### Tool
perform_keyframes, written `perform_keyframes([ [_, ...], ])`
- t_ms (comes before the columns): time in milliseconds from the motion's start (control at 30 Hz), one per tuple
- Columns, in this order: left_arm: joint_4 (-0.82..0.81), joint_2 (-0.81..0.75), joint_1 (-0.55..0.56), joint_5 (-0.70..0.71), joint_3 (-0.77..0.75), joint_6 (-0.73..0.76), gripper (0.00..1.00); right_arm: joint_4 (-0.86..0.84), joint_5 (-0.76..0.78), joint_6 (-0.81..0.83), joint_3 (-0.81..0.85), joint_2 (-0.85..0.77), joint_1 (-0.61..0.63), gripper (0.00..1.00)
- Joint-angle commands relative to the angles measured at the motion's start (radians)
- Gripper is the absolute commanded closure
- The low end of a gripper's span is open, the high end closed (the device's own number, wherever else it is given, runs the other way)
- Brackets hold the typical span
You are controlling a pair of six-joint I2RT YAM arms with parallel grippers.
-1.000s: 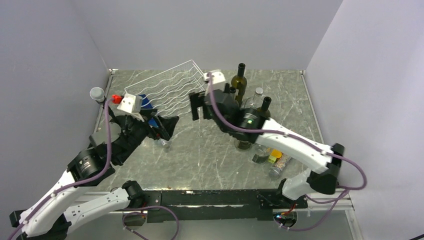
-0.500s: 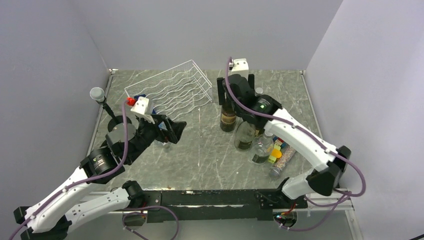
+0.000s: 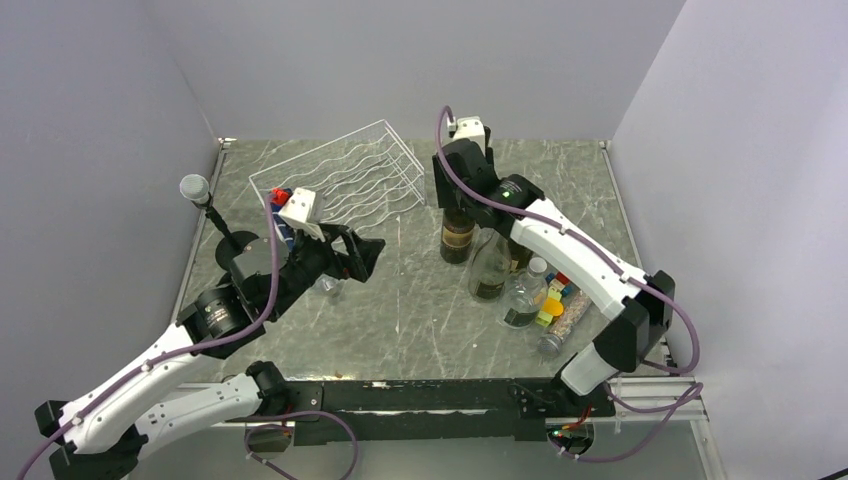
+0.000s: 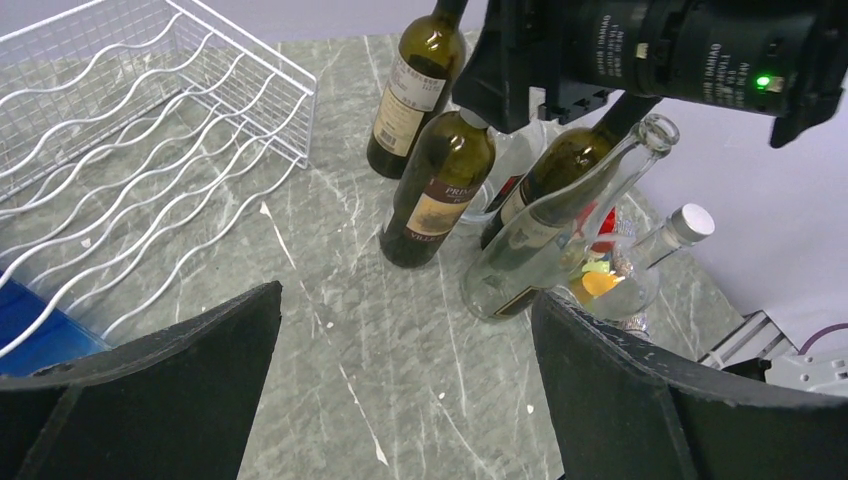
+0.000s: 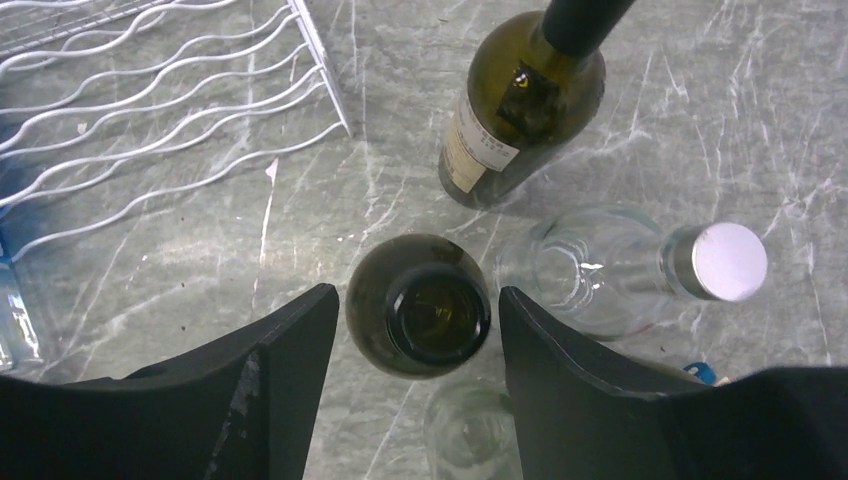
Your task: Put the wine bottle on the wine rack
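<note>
The wine bottle [image 3: 457, 240], dark green with a tan label, stands upright right of the white wire wine rack [image 3: 340, 180]. My right gripper [image 3: 455, 205] hangs over it. In the right wrist view the bottle's open mouth [image 5: 432, 318] sits between the fingers [image 5: 290, 370], with a thin gap on each side; right gripper [image 5: 417, 292] is open around the neck. From the left wrist this bottle [image 4: 440, 190] shows under the right arm's black body. My left gripper [image 4: 405, 295] is open and empty over bare table near the rack [image 4: 130, 150].
More bottles crowd the held-over one: a capped dark bottle [image 5: 520, 100], a clear bottle with a silver cap [image 5: 715, 262], an upright clear wine bottle [image 4: 550, 240], and a jar of coloured bits [image 3: 553, 305]. A microphone stand [image 3: 195, 187] is at the left wall.
My right arm swung from beside the rack to over the bottles, and its jaws have narrowed around one bottle's neck. My left arm reached further toward the table's middle, still open.
</note>
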State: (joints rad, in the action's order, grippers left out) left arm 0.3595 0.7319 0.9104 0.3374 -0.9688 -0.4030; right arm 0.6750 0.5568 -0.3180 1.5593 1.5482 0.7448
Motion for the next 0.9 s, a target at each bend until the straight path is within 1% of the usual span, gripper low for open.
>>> perform_keyframes([
  [0,-0.083,0.007,0.0,-0.006,-0.04,0.027,0.01,0.009,-0.022,0.005,0.083,0.035,-0.015,0.36],
  [167,-0.082,0.023,-0.001,0.027,-0.035,0.038,0.01,-0.033,-0.033,0.033,0.072,0.064,-0.036,0.41],
  [200,-0.076,0.028,-0.001,0.028,-0.038,0.031,0.01,-0.029,-0.03,0.033,0.076,0.072,-0.041,0.43],
  [400,-0.087,0.018,0.0,-0.018,-0.012,-0.004,0.01,-0.026,-0.027,0.018,0.082,0.091,-0.053,0.48],
  [467,-0.091,0.018,-0.001,-0.021,0.0,-0.009,0.01,-0.04,-0.023,0.017,0.077,0.102,-0.053,0.54],
  [500,-0.092,0.021,0.0,-0.021,0.003,-0.011,0.01,-0.059,-0.022,0.019,0.067,0.104,-0.053,0.6],
  [600,-0.075,0.042,-0.001,-0.011,0.0,-0.015,0.01,-0.082,-0.019,0.025,0.065,0.119,-0.053,0.96],
  [633,-0.071,0.05,-0.001,-0.012,-0.001,-0.01,0.01,-0.078,-0.017,0.026,0.069,0.121,-0.053,1.0],
  [767,-0.093,0.065,-0.001,-0.04,0.032,0.006,0.01,-0.078,-0.042,0.033,0.057,0.067,-0.049,1.0],
  [867,-0.135,0.062,-0.001,-0.067,0.069,0.005,0.01,-0.03,-0.094,0.039,0.087,0.004,-0.041,1.0],
])
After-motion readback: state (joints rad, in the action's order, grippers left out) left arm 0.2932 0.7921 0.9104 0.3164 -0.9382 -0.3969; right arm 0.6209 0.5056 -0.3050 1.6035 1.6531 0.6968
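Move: The wine bottle stands upright between the right hand's open fingers, its middle about 3 cm ahead, 1 cm left and some 11 cm lower. Another wine bottle is about 12 cm beyond it and 4 cm to its right. The clear carafe stands 7 cm nearer and 7 cm right of the gripped-for bottle, and the wire rack's middle about 13 cm ahead and 26 cm left of the hand. From the left hand, the bottle is some 19 cm ahead and 15 cm right, 19 cm lower. The right hand's fingers close on the wine bottle's neck from both sides, from about two-thirds open to a little over a third, and pinch it. To get there the hand eases about 3 cm forward and 2 cm down around the neck, its wrist barely turning, and keeps its hold from then on. The empty, open left hand drifts about 2 cm right and slightly down. ##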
